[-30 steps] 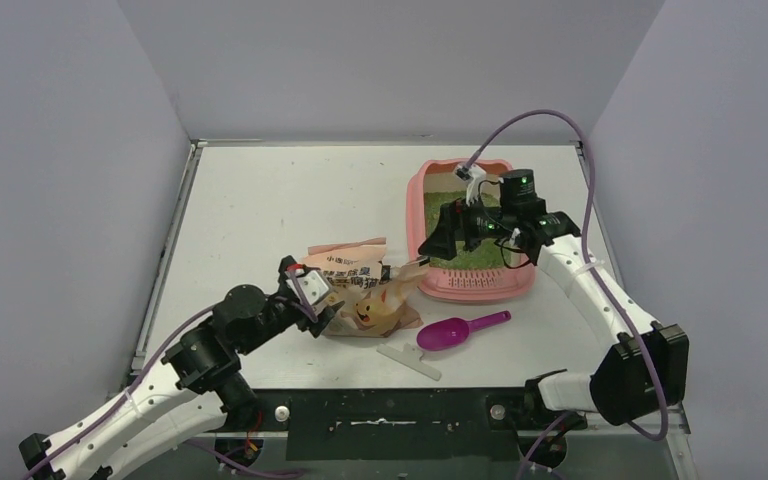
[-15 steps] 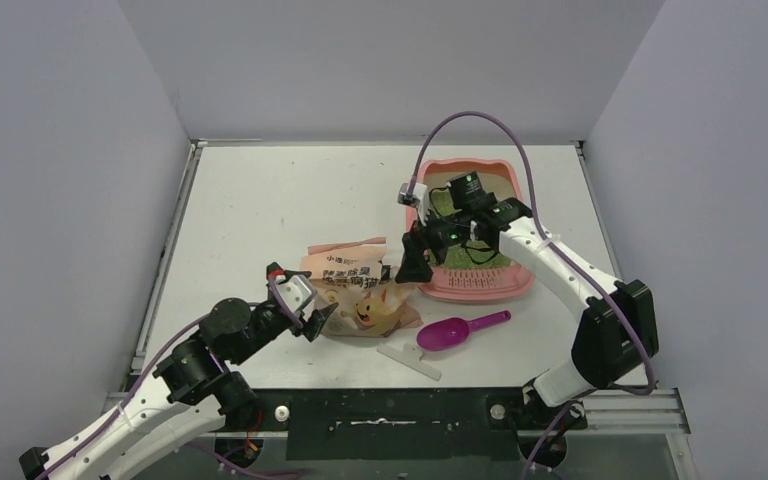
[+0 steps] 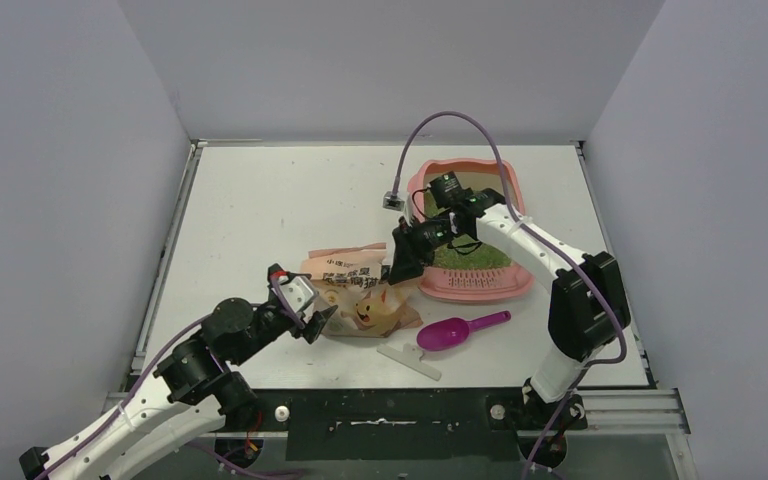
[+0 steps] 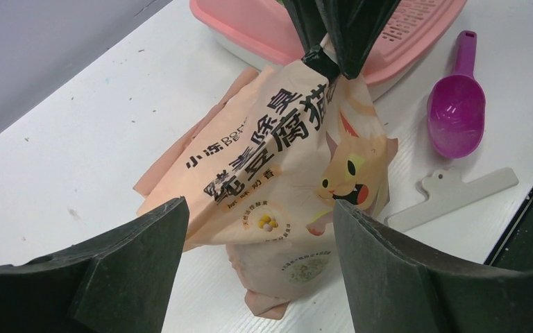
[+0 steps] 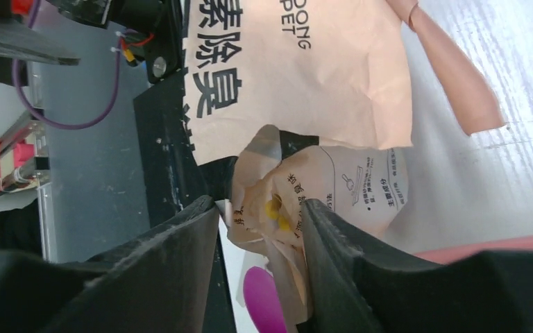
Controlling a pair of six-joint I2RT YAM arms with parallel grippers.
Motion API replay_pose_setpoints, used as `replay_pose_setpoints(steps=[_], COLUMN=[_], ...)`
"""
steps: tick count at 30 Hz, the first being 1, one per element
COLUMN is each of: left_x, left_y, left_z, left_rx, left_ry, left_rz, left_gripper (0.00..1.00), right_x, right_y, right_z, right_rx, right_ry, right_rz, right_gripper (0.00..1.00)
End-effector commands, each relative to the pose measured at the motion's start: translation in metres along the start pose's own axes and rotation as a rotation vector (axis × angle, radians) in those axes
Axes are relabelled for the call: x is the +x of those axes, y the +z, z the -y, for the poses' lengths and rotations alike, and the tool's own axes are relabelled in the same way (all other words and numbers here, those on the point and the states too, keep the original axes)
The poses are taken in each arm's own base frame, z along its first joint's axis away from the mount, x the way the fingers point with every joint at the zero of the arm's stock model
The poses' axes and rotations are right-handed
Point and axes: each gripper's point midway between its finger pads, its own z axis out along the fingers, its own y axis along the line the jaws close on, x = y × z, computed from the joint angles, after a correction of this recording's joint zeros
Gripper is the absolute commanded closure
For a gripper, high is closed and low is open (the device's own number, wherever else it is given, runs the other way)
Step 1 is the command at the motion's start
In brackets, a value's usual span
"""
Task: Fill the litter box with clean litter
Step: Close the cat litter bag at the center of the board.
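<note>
The pink litter box (image 3: 480, 288) stands at the right of the table with green litter (image 3: 480, 255) inside. A peach litter bag (image 3: 358, 292) printed with a cat lies just left of it. My right gripper (image 3: 403, 268) reaches down over the bag's crumpled top (image 5: 277, 201). Its jaws stand half-closed around that top, one finger touching paper and a slit left at the other. My left gripper (image 4: 260, 208) is open and raised above the table, with the bag's bottom end (image 4: 284, 277) lying below its fingers, untouched.
A magenta scoop (image 3: 450, 332) lies in front of the litter box. A white bag clip (image 3: 410, 358) rests near the table's front edge. The right arm's purple cable (image 3: 460, 125) arcs over the box. Grey walls enclose three sides.
My right gripper swung left from above the litter box to the bag's top, and its jaws narrowed around it. The left arm drew back a little earlier, then held still.
</note>
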Motion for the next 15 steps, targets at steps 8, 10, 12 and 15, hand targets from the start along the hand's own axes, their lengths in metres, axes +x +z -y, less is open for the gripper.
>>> replay_pose_setpoints(steps=[8,10,12,15], left_x=[-0.015,-0.015,-0.016,-0.018], left_y=[-0.006,-0.008,-0.010,-0.015], left_z=[0.000,-0.002,-0.004,-0.007], left_rx=[0.011,0.004,-0.006,-0.015], left_ry=[0.005,0.010,0.011,0.021], left_rz=[0.023,0.018,0.018,0.013], left_gripper=[0.26,0.26,0.26,0.26], right_x=[-0.059,-0.065,-0.061,-0.066], right_y=[0.015,0.021,0.030,0.040], right_z=[-0.057,-0.060,-0.060,-0.061], right_rx=[-0.178,-0.177,-0.142,-0.121], right_ry=[0.155,0.175,0.179,0.195], right_rz=[0.208,0.233,0.212,0.219], right_gripper=[0.96,0.99,1.00,1.00])
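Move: My right fingers, half closed, straddle the right end of the cat litter bag's mouth; the middle of the bag lies some 6 cm left of that hand, 5 cm back and 9 cm below. The purple scoop sits about 15 cm right and 13 cm back, the bag clip 4 cm right and 20 cm back, both roughly 18 cm down. From my left hand the bag's middle is about 8 cm right, 4 cm ahead and 11 cm lower. I shut my right fingers fully, pinching the bag's paper, while I sweep that hand about 5 cm left across the bag, also drawing it some 2 cm back and lifting it 2 cm, with the wrist turning about 15 degrees. My left hand stays open and only sinks a bit over 1 cm beside the bag. ##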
